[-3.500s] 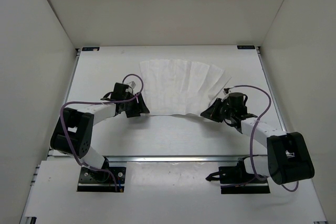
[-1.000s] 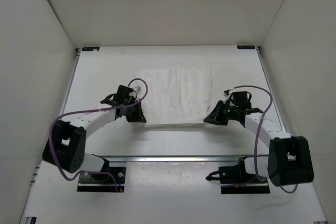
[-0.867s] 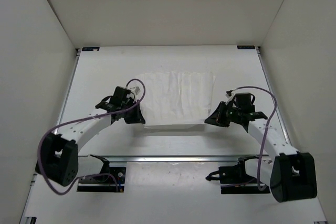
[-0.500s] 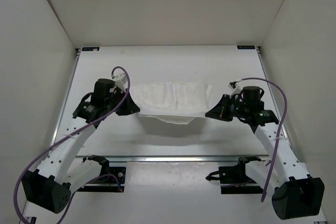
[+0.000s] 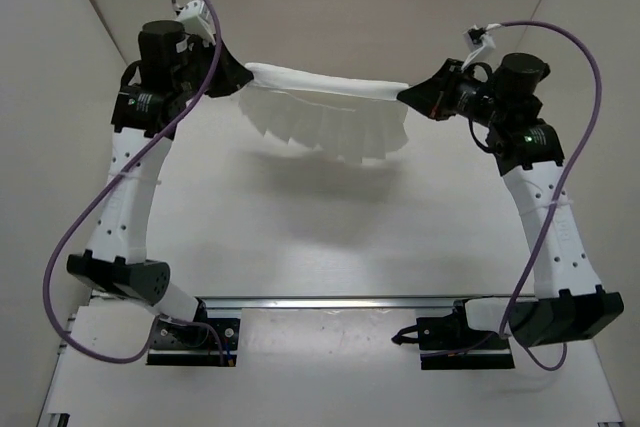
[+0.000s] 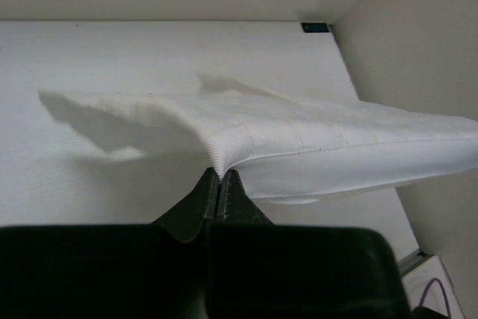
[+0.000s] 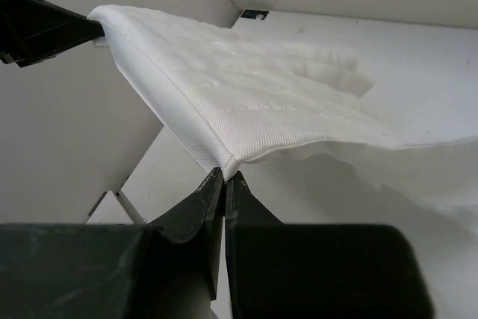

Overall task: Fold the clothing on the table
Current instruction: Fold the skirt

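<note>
The white clothing (image 5: 325, 112) hangs in the air, stretched between both arms high above the table (image 5: 300, 237), its lower edge drooping in pleats. My left gripper (image 5: 238, 77) is shut on its left corner, and in the left wrist view the fabric (image 6: 299, 140) rises pinched from that gripper (image 6: 219, 175). My right gripper (image 5: 407, 96) is shut on the right corner. The right wrist view shows the hem (image 7: 224, 102) running from my right gripper (image 7: 225, 174) across to the left gripper's fingers (image 7: 45, 31).
White walls (image 5: 70, 147) enclose the table on three sides. A silver rail (image 5: 320, 299) runs along the near edge, with both arm bases (image 5: 190, 337) below it. Purple cables (image 5: 90, 207) loop beside each arm.
Both arms have risen high and carried the clothing off the table; it lay flat, then sagged just above the surface, and now hangs stretched in the air.
</note>
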### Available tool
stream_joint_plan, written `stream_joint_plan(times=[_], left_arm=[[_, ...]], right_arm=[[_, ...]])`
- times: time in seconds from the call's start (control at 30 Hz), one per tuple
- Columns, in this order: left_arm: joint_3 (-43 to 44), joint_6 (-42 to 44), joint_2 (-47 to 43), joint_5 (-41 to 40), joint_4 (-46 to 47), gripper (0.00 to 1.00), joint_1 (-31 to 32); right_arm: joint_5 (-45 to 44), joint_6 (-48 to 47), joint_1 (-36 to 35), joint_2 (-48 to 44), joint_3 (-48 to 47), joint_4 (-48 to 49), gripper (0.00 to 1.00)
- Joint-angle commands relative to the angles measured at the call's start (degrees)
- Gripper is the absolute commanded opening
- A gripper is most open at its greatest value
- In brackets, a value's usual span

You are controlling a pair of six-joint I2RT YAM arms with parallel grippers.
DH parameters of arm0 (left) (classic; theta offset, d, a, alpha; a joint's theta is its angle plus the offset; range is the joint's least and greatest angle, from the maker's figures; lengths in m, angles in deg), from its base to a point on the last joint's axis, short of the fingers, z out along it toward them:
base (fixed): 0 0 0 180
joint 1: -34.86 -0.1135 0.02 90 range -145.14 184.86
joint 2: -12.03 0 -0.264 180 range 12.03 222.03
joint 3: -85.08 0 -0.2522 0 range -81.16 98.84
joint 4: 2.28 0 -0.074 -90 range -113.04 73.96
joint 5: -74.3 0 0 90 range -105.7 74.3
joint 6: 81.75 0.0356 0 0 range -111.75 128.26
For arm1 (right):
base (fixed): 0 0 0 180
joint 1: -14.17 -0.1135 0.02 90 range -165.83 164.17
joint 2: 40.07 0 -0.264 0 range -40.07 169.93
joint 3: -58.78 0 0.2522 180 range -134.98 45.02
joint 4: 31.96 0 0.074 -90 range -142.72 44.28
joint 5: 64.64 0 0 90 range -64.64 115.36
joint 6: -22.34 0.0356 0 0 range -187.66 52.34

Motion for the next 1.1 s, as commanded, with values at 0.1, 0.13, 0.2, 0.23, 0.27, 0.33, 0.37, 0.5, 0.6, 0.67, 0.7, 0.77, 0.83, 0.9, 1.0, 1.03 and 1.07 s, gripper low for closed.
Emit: stream_joint_plan(times=[0.1,0.13,0.2,0.23,0.27,0.33,0.37,0.5,0.6,0.67,0.7,0.77,0.83,0.9,1.0,1.03,1.07], left_arm=[[-4.74,-1.41,-11.26,-3.91,2.38,0.0,-2.21],[-5.1,-1.68,-12.06,-3.91,2.92,0.0,-2.38],[-4.14,-2.21,-13.12,-4.86,3.02,0.0,-1.08],[-3.88,-2.38,-13.38,-6.53,2.93,0.0,-0.98],[-3.09,-2.56,-12.78,-4.89,2.75,0.0,-1.94],[1.12,-1.68,-11.63,-3.47,-0.14,0.0,-2.22],[1.4,-1.68,-11.71,-4.77,-0.06,0.0,-1.08],[-3.34,-0.99,-6.3,-1.8,1.62,0.0,-2.3],[0.68,3.75,3.8,-2.24,-4.86,0.0,-0.11],[6.56,6.4,8.22,-5.56,-9.97,0.0,1.39],[7.11,6.67,8.06,-7.15,-9.99,0.0,2.09],[3.88,4.66,4.83,-5.07,-5.1,0.0,1.48],[2.89,3.34,3.49,-2.77,-2.17,0.0,2.0],[6.83,4.29,4.54,-3.91,-4.53,0.0,3.32],[6.6,4.82,4.38,-4.18,-5.16,0.0,2.98],[5.8,4.48,3.93,-2.78,-4.55,0.0,2.89],[4.14,4.21,3.32,-3.03,-3.67,0.0,2.97]], right_arm=[[0.19,-0.97,5.11,-7.11,0.38,-0.24,0.0],[1.84,-0.71,5.64,-7.37,-0.49,-1.12,0.0],[0.73,0.6,4.86,-9.13,0.63,0.35,0.0],[-0.76,0.61,4.33,-9.74,0.47,0.54,0.0],[2.18,0.61,4.41,-7.92,-0.75,-0.68,0.0],[3.53,0.26,3.29,-7.81,-3.84,-2.02,0.0],[0.83,0.35,2.05,-8.95,-3.23,-1.14,0.0],[-0.17,-2.19,2.74,-1.34,-2.76,-4.25,0.0],[-13.35,-8.87,-1.27,10.53,-12.67,-18.29,0.0],[-25.61,-14.39,-8.21,15.11,-22.17,-26.06,0.0],[-30.35,-17.64,-11.55,15.21,-23.86,-25.31,0.0],[-33.99,-20.47,-16.73,13.82,-23.1,-21.55,0.0],[-33.92,-21.62,-20.54,13.88,-22.21,-19.68,0.0],[-36.44,-23.64,-25.01,17.12,-25.53,-24.21,0.0],[-41.46,-22.43,-23.55,20.31,-28.19,-28.82,0.0],[-35.81,-21.81,-21.88,18.92,-25.92,-26.9,0.0],[-30.88,-21.37,-21.34,18.38,-24.68,-25.32,0.0]])
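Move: Stretched in the air between the two closed grippers, the skirt's waistband spans some 28 cm, its body hanging beneath. The skirt's middle is about 14 cm to the right of the left hand, 4 cm back and 12 cm below; from the right hand it is roughly 14 cm to the left, 2 cm ahead and 12 cm below. Bare table lies straight under each hand, about 40 cm down. Keeping their pinch on the waistband corners, both hands swing back and up, the left about 7 cm each way, the right less, then sweep forward and down to well below their starting height, rising slightly at the end. While descending, the right hand also cuts some 9 cm left towards the left hand, its fingers tipping about 30 degrees further down. ##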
